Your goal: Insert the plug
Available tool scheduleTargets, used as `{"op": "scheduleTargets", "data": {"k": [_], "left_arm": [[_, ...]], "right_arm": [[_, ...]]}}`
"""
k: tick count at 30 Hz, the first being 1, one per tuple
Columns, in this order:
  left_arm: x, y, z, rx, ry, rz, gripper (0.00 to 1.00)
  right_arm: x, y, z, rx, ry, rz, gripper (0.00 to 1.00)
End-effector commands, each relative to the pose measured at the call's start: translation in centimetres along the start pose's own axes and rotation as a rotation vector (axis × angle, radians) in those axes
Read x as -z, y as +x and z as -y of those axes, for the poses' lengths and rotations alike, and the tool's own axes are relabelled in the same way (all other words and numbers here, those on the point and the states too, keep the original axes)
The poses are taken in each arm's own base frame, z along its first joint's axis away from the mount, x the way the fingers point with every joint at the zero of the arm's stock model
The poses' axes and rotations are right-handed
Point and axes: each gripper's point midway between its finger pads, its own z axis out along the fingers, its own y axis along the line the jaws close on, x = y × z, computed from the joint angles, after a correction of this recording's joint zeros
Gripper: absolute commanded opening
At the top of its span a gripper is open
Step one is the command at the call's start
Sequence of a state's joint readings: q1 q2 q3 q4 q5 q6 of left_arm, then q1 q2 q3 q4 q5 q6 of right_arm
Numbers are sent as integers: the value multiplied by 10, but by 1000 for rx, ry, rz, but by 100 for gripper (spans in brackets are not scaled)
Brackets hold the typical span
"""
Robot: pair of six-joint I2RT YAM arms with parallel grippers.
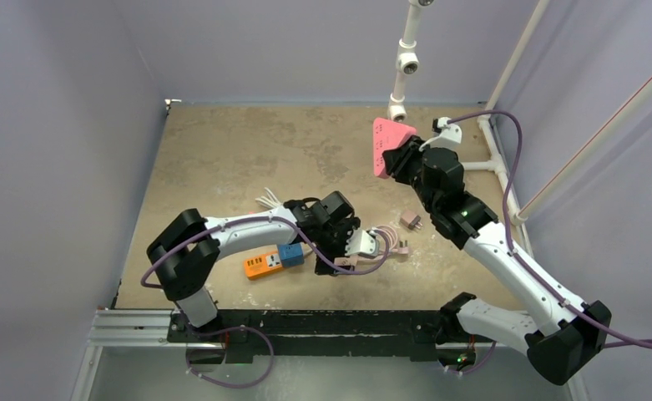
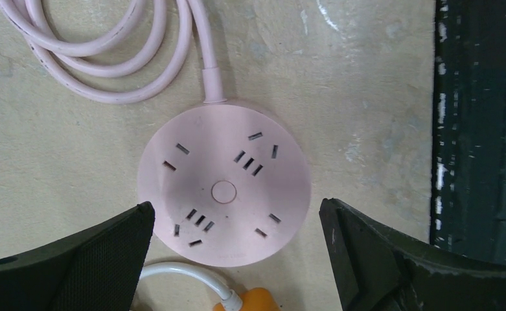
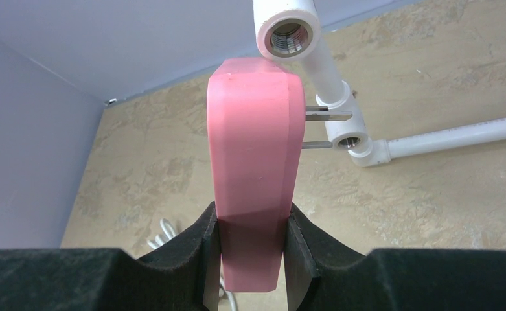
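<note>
My right gripper (image 3: 252, 223) is shut on a thick pink plug (image 3: 255, 149), held in the air with its three metal prongs (image 3: 324, 129) pointing right. In the top view that plug (image 1: 386, 144) hangs over the far right of the table at the right gripper (image 1: 399, 157). A round pale pink socket hub (image 2: 224, 184) lies flat on the table with several slot groups facing up. My left gripper (image 2: 236, 206) hovers over it, open, with one finger on each side of the hub and not touching it. In the top view the left gripper (image 1: 357, 246) covers most of the hub.
The hub's pink cable (image 2: 101, 61) coils beside it. An orange power strip (image 1: 264, 265) with a blue plug (image 1: 290, 255) lies near the left arm. A small plug (image 1: 410, 221) sits on the table. White pipes (image 1: 401, 58) stand at the back right.
</note>
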State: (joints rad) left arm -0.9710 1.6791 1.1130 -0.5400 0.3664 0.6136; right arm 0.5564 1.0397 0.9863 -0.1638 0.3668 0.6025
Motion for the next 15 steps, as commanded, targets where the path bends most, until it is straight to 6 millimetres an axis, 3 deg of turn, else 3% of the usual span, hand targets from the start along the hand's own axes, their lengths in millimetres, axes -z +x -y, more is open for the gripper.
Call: {"op": "scheduleTargets", "data": {"k": [1, 7, 15], "left_arm": [[-10, 10, -20, -78, -91, -55, 99], [-20, 26, -35, -156, -146, -125, 99], [-10, 47, -55, -394, -217, -211, 99]], "right_arm": [[9, -42, -20, -35, -60, 101, 0], [3, -37, -19, -11, -59, 85, 0], [-3, -35, -24, 16, -86, 70, 0]]}}
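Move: The round pink power strip lies just under my left hand, about level with it fore and aft, roughly 2 cm to its right and 4 cm below. The blue plug stands some 11 cm to the left of the round strip, level with it; the coiled pink cable lies about 9 cm to its right and 5 cm farther out. From my right hand, which still holds the pink triangle plug, the round strip lies about 16 cm back, 12 cm left and 27 cm below. With its fingers still wide open fore and aft of the round strip, my left hand sweeps about 4 cm forward and sinks nearly 3 cm, the wrist tipping the fingertips forward by 15 to 20 degrees. The finger nearer my base pushes against the strip's rear rim, driving it outward; the fingers don't close. ##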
